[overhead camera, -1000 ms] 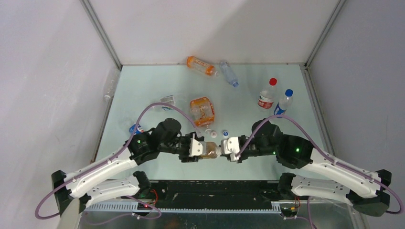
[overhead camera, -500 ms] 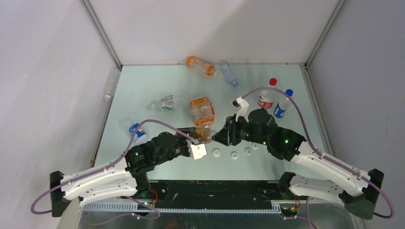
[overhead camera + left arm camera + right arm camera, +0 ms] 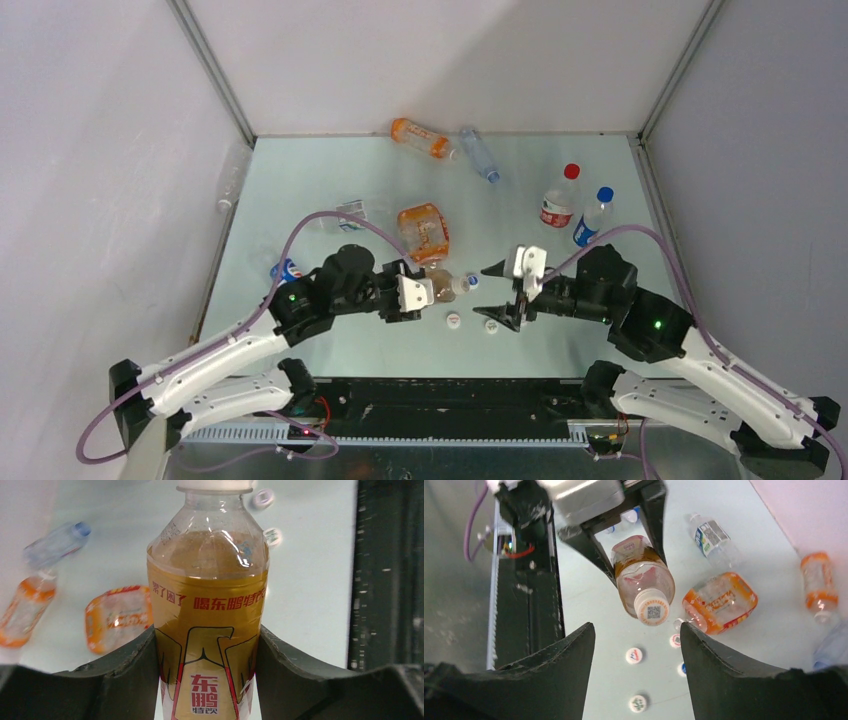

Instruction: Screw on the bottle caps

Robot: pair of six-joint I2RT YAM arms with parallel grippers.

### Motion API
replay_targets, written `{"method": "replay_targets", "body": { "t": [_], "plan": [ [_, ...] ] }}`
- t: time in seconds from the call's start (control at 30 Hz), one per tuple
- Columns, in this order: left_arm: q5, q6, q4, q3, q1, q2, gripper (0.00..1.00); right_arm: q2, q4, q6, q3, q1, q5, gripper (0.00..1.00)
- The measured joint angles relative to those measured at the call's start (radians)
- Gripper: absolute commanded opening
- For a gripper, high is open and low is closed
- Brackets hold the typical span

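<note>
My left gripper (image 3: pixel 206 636) is shut on the amber tea bottle (image 3: pixel 207 580), gripping its gold and red label. The bottle (image 3: pixel 436 291) is held level above the table with its neck pointing right. A white cap (image 3: pixel 653 611) with a printed code sits on its mouth. My right gripper (image 3: pixel 500 296) stands open a short way right of that cap, with nothing between its fingers (image 3: pixel 574 650). Loose bottle caps (image 3: pixel 453 320) lie on the table below, one (image 3: pixel 491 325) under the right gripper and others (image 3: pixel 634 655) nearby.
A square orange bottle (image 3: pixel 424 232) lies just behind the held one. An orange bottle (image 3: pixel 422 137) and a clear one (image 3: pixel 480 153) lie at the back. Red-capped (image 3: pixel 560 200) and blue-capped (image 3: pixel 592 217) bottles stand back right. A Pepsi bottle (image 3: pixel 285 270) lies left.
A second ago my right gripper was shut at the bottle's cap; it has opened and drawn back to the right. My left gripper has kept hold of the bottle.
</note>
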Motion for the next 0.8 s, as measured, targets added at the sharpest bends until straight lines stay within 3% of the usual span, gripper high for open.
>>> {"method": "replay_targets", "body": {
  "t": [0.23,0.5,0.63,0.8],
  "plan": [
    [0.229,-0.016,-0.05,0.029,0.022,0.042,0.0,0.025,-0.085,-0.307,0.0,0.078,-0.049,0.61],
    [0.32,-0.014,-0.091,0.029,0.024,0.057,0.0,0.069,-0.107,-0.415,0.0,0.1,-0.075,0.48],
    [0.332,-0.014,-0.101,0.029,0.025,0.057,0.0,0.083,-0.112,-0.431,0.0,0.102,-0.093,0.37],
    [0.333,-0.013,-0.114,0.029,0.026,0.057,0.0,0.099,-0.116,-0.436,0.0,0.106,-0.109,0.11]
  ]
}}
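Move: The white cap on the held bottle's neck is about 4 cm to the right hand's left, 3 cm ahead and 2 cm below its open fingers. On the table some 20 cm below that hand lie a loose blue cap, 9 cm ahead and 1 cm left, a near white cap, 1 cm ahead and 5 cm left, and another white cap, level and 3 cm right. From the left hand, holding the bottle, the bottle's cap is about 7 cm right, 3 cm ahead and 4 cm higher. The held bottle is drawn back about 5 cm and a little down by the left hand, which keeps its grip and turns some 15 degrees clockwise. The right hand sinks about 4.5 cm, with some back and left, its wrist rolling and swinging counter-clockwise; its wide-open fingers come around the bottle's white cap and close to pinch its sides. ##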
